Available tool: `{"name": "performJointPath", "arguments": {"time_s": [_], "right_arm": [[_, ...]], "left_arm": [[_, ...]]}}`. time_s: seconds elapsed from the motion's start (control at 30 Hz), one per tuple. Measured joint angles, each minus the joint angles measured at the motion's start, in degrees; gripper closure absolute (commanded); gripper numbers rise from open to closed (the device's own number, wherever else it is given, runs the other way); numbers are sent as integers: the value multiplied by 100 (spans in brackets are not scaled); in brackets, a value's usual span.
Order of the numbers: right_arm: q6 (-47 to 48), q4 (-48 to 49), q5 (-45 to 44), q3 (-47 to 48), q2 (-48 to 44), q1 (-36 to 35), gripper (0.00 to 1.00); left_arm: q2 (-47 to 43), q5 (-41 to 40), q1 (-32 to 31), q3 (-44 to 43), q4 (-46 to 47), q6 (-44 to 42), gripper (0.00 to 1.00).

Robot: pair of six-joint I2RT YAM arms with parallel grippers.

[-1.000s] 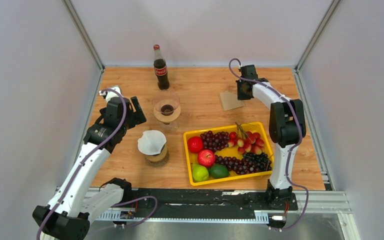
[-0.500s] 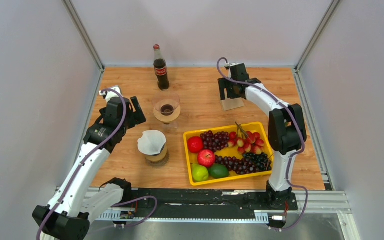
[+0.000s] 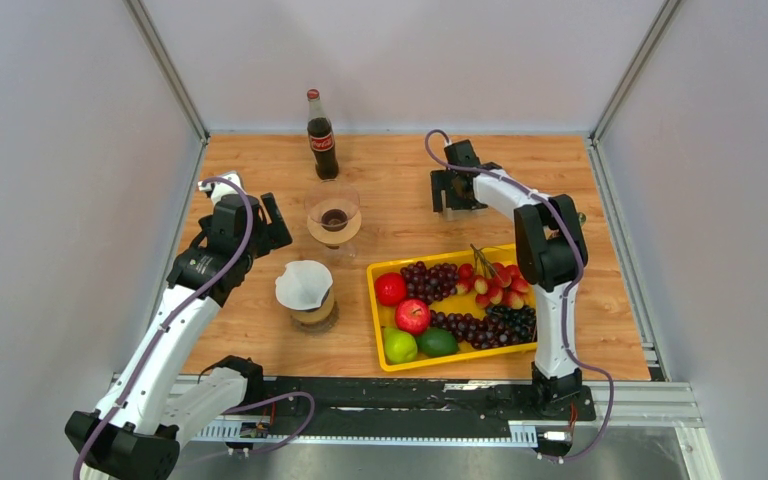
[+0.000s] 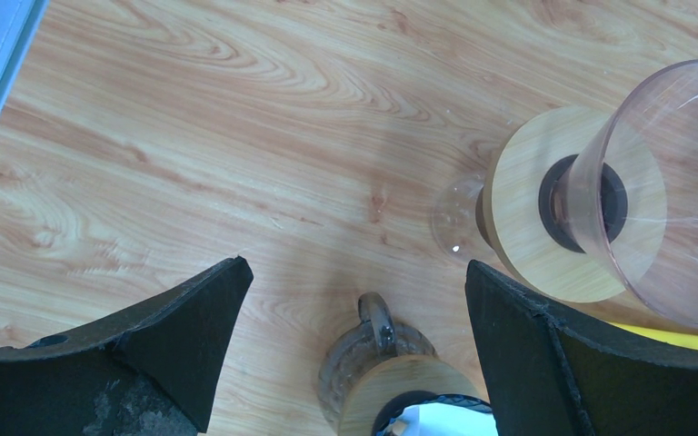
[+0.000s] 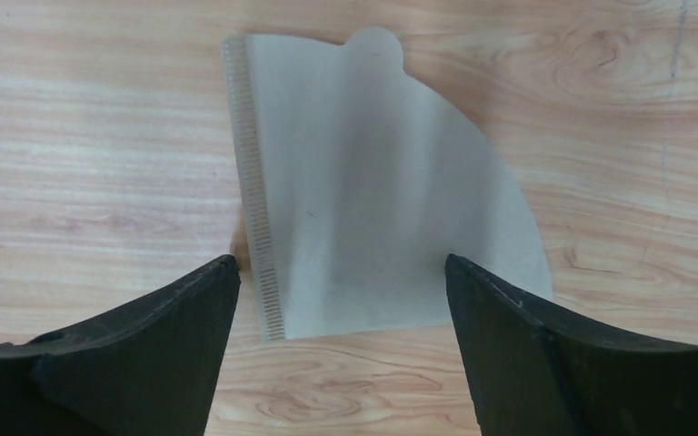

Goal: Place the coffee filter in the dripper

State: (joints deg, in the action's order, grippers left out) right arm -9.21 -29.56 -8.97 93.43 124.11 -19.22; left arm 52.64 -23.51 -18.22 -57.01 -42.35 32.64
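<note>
A flat, fan-shaped brownish coffee filter (image 5: 373, 200) lies on the wooden table. My right gripper (image 5: 341, 263) hovers just above it, open, one finger on either side of its crimped edge; in the top view this gripper (image 3: 450, 192) covers the filter. The empty glass dripper (image 3: 333, 215) with a wooden collar stands mid-table, also seen as the dripper (image 4: 600, 195) in the left wrist view. A second dripper (image 3: 307, 295) nearer me holds a white filter. My left gripper (image 3: 275, 222) is open beside both drippers, nothing between its fingers (image 4: 191, 309).
A cola bottle (image 3: 321, 136) stands behind the empty dripper. A yellow tray (image 3: 440, 257) of apples, limes, grapes and cherries sits in front of the right gripper. Grey walls close in the left, right and back edges of the table.
My right gripper has gone from shut to open and shifted left, so it now sits over the flat filter. The left arm has not moved.
</note>
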Motion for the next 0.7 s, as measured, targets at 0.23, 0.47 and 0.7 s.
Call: {"name": "performJointPath", "arguments": {"time_s": [0.23,0.47,0.7], "right_arm": [[-216,52,35,96,94,142,67],[-249,59,26,101,92,245,78],[-114,-48,245,63,-111,240,78]], "left_arm": [[-24,-57,0,0,-13,0,0],[-48,-94,0,0,-33,2,0],[-83,-96,0,-17,-55,2,0]]}}
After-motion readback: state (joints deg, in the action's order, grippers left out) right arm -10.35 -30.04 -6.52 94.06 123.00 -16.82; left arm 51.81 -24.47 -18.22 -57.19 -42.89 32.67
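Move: The coffee filter lies flat beneath the right hand's open fingers, its middle about 2 cm ahead, 1 cm right and 2 cm below. The clear dripper stands roughly 20 cm left and 6 cm back, its middle some 6 cm higher; the fruit tray is about 21 cm straight back. From the left hand the filter is around 22 cm ahead, 28 cm right and 21 cm below. The right fingers close and pinch the coffee filter, sliding about 1.5 cm right, then start to rise. ##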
